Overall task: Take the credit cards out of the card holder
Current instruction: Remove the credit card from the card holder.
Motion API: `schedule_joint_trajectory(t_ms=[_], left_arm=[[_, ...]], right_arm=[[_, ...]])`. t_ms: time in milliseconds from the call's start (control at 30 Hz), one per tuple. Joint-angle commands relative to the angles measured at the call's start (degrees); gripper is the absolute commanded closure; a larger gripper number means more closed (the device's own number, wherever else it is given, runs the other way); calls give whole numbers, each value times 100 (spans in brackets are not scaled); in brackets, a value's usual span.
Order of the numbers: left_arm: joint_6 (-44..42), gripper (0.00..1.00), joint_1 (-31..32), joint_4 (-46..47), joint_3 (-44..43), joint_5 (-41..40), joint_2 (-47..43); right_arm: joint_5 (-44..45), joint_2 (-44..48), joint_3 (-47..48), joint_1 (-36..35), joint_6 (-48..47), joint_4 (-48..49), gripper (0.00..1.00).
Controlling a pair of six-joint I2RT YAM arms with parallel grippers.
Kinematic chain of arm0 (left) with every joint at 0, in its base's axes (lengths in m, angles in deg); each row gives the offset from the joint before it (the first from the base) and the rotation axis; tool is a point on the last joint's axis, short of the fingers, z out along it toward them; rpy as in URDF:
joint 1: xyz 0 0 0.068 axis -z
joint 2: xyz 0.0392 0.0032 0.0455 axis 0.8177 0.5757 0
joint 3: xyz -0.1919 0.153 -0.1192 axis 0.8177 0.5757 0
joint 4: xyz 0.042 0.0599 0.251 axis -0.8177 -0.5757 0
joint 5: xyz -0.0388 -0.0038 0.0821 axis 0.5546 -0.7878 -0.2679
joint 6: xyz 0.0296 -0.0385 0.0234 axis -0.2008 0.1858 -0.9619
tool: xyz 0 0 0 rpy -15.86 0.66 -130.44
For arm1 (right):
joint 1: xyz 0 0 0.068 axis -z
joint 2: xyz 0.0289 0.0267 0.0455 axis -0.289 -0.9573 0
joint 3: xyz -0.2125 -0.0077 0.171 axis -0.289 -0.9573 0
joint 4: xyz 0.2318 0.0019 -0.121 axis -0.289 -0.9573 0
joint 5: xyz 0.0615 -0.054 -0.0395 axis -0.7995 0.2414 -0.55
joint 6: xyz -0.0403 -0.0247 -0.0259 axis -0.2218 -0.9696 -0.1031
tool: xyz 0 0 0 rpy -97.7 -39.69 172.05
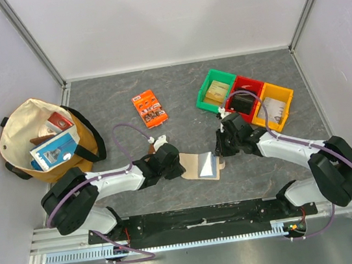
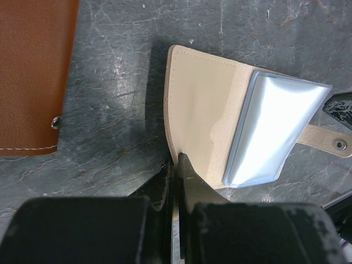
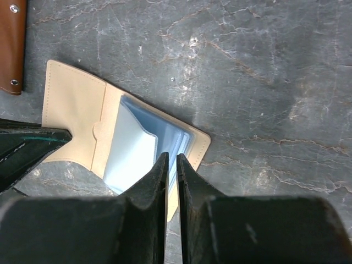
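The beige card holder (image 1: 202, 166) lies open on the grey table between both arms, its pale blue sleeves (image 3: 132, 151) facing up. My left gripper (image 2: 177, 159) is shut on the left edge of the card holder (image 2: 203, 110), on its plain flap. The snap tab (image 2: 330, 142) sticks out on the right side. My right gripper (image 3: 171, 157) stands at the edge of the sleeves with only a thin slit between its jaws; I cannot tell whether a sleeve is pinched. No credit cards show.
A brown wallet (image 2: 33, 71) lies just left of the holder. An orange packet (image 1: 150, 108) lies behind it. Green (image 1: 216, 90), red (image 1: 245, 98) and yellow (image 1: 276, 106) bins stand at the back right. A canvas bag (image 1: 46, 140) sits far left.
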Motion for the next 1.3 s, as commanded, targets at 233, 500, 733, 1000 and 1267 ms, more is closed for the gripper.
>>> schedule_joint_trajectory(t_ms=[233,500,733,1000,1267], left_arm=[[193,98,-79,387,42,-36,72],[263,98,-79,510,209,-80,-43],[290,98,-70,554,297,-98,-78],[290,98,-79,589,306,-54,-78],[290,98,-87,633,324,-28,-69]], right_arm=[[-585,-387,247,-403,-53,537,85],[-324,-1,511,-623,43,416,83],[549,140,476,-500,210,-69,34],[84,-167,335,-491,228,317,21],[-356,-492,362,-500,202,599,25]])
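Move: The credit cards, in the clear sleeves of the opened beige holder, lie about 4 cm to the right hand's left, 2 cm nearer the base and 3 cm below. The holder's snap strap is some 3 cm straight back from the right hand, equally low; the brown holder is roughly 19 cm left and 5 cm ahead. From the left hand, which pinches the holder's free edge, the cards are about 8 cm right, 1 cm forward and slightly lower. Sweep the right gripper, nearly shut, about 5 cm left and back across the card sleeves, dipping slightly, then bring it up and forward, drifting back right, as its fingers spread wide. Ease it down and left again, open, over the sleeves. Keep the left fingers pinching the holder's beige edge, holding it in place. ##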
